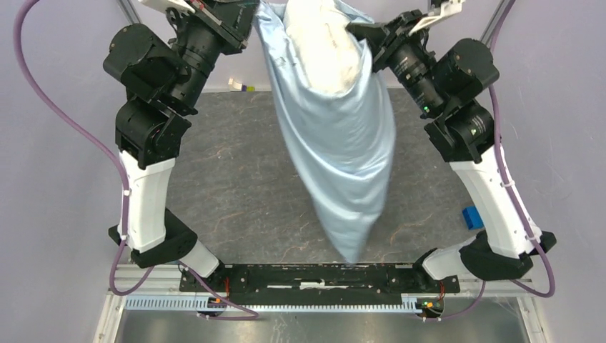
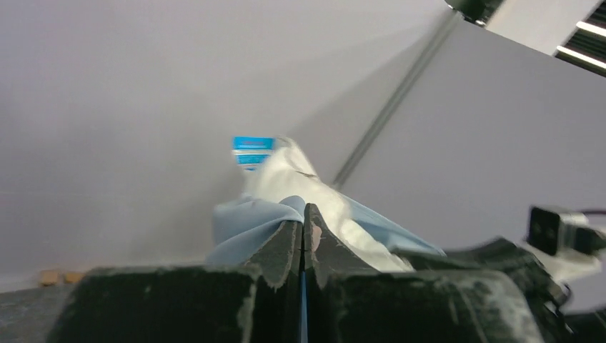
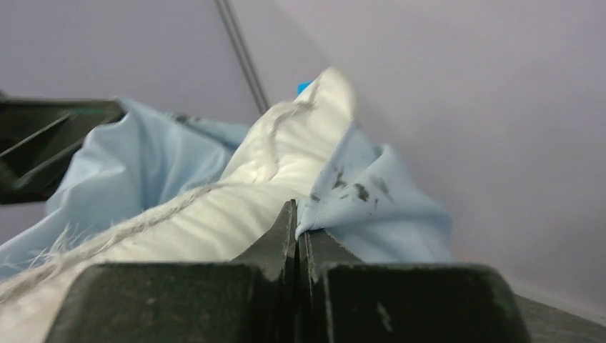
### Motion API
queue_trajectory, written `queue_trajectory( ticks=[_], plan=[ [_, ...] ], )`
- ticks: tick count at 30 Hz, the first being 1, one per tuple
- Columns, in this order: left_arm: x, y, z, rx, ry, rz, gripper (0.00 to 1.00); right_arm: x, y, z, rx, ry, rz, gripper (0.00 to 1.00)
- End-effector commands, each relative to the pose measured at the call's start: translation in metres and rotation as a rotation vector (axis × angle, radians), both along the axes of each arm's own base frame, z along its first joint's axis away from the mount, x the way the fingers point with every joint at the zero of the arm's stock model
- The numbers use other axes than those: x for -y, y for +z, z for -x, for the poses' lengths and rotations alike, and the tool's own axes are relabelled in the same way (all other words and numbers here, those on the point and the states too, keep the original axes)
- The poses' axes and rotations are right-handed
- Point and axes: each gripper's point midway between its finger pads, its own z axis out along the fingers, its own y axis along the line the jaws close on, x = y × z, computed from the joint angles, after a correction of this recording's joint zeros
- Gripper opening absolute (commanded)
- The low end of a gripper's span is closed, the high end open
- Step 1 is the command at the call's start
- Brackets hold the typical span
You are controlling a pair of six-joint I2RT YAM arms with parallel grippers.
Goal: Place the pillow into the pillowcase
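Observation:
The light-blue pillowcase (image 1: 341,143) hangs high above the table, its closed end pointing down toward the near edge. The cream-white pillow (image 1: 325,43) sits inside it, its top bulging out of the open mouth. My left gripper (image 1: 251,20) is shut on the left side of the pillowcase rim (image 2: 250,221); a thin blue strip of cloth shows between the pressed jaws (image 2: 304,214). My right gripper (image 1: 359,32) is shut on the right side of the rim (image 3: 336,207), with the pillow (image 3: 236,200) just left of its fingers. A blue tag (image 2: 252,148) shows at the pillow's far end.
A dark mottled mat (image 1: 229,179) covers the table under the hanging bundle. A small blue block (image 1: 471,216) lies by the right arm's lower link. Small coloured markers (image 1: 241,86) sit at the mat's far edge. Grey walls enclose the space on three sides.

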Motion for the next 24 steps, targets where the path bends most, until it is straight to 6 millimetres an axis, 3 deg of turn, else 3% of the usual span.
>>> queue_trajectory(
  ticks=[1, 2, 3, 5, 8, 10, 13, 16, 18, 20, 22, 24],
  plan=[
    [0.03, 0.013, 0.042, 0.02, -0.288, 0.083, 0.03, 0.032, 0.013, -0.034, 0.037, -0.213, 0.05, 0.0],
    [0.037, 0.007, 0.049, 0.002, -0.345, 0.075, 0.03, 0.032, 0.018, -0.036, 0.043, -0.214, 0.045, 0.0],
    [0.029, 0.012, 0.051, 0.011, -0.316, 0.079, 0.03, 0.027, 0.017, -0.037, 0.041, -0.194, 0.045, 0.0],
    [-0.013, 0.038, 0.044, 0.083, -0.117, 0.121, 0.03, 0.009, 0.006, -0.032, 0.011, -0.102, 0.045, 0.0],
    [-0.061, 0.069, 0.031, 0.182, 0.063, 0.222, 0.03, -0.019, -0.019, 0.006, -0.006, -0.029, 0.084, 0.0],
    [-0.05, 0.061, 0.019, 0.155, 0.03, 0.224, 0.03, -0.006, -0.011, 0.021, 0.026, -0.059, 0.061, 0.0],
    [0.009, 0.012, 0.009, 0.013, -0.205, 0.137, 0.03, 0.045, 0.033, 0.022, 0.097, -0.247, 0.017, 0.0],
    [0.056, -0.055, 0.032, -0.116, -0.345, 0.022, 0.02, 0.079, 0.067, 0.008, 0.147, -0.355, -0.027, 0.0],
    [0.056, -0.069, 0.05, -0.118, -0.369, 0.016, 0.03, 0.079, 0.068, -0.002, 0.149, -0.372, -0.032, 0.0],
    [0.032, -0.051, 0.05, -0.077, -0.269, 0.02, 0.02, 0.059, 0.052, -0.003, 0.127, -0.281, -0.012, 0.0],
    [0.002, -0.012, 0.041, -0.008, -0.127, 0.033, 0.03, 0.033, 0.026, 0.006, 0.091, -0.182, 0.013, 0.0],
    [-0.038, 0.037, 0.041, 0.076, -0.024, 0.135, 0.03, 0.02, 0.005, 0.025, 0.082, -0.164, 0.03, 0.0]
  ],
)
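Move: Both grippers are high up, holding the two sides of the pillowcase mouth, with the pillow between them. Its middle is some 10 cm to the left hand's right, slightly back and 18 cm down; from the right hand it is about 8 cm left, slightly back and 14 cm down. The pillow's top end sticks out some 15 cm ahead, 7 cm right and 10 cm above the left hand. The case's bottom corner hangs roughly 50 cm below the right hand, some 12 cm back and 4 cm right. Still pinching the mouth's edges with shut fingers, both hands shake the case sideways together: briefly right, back left, then about 6 cm right again, turning some 12 degrees clockwise overall. The left also sinks to 10 cm below its start, tipping down, before rebounding slightly; the right pushes some 4 cm forward, draws back and down 5 cm, then rises. ##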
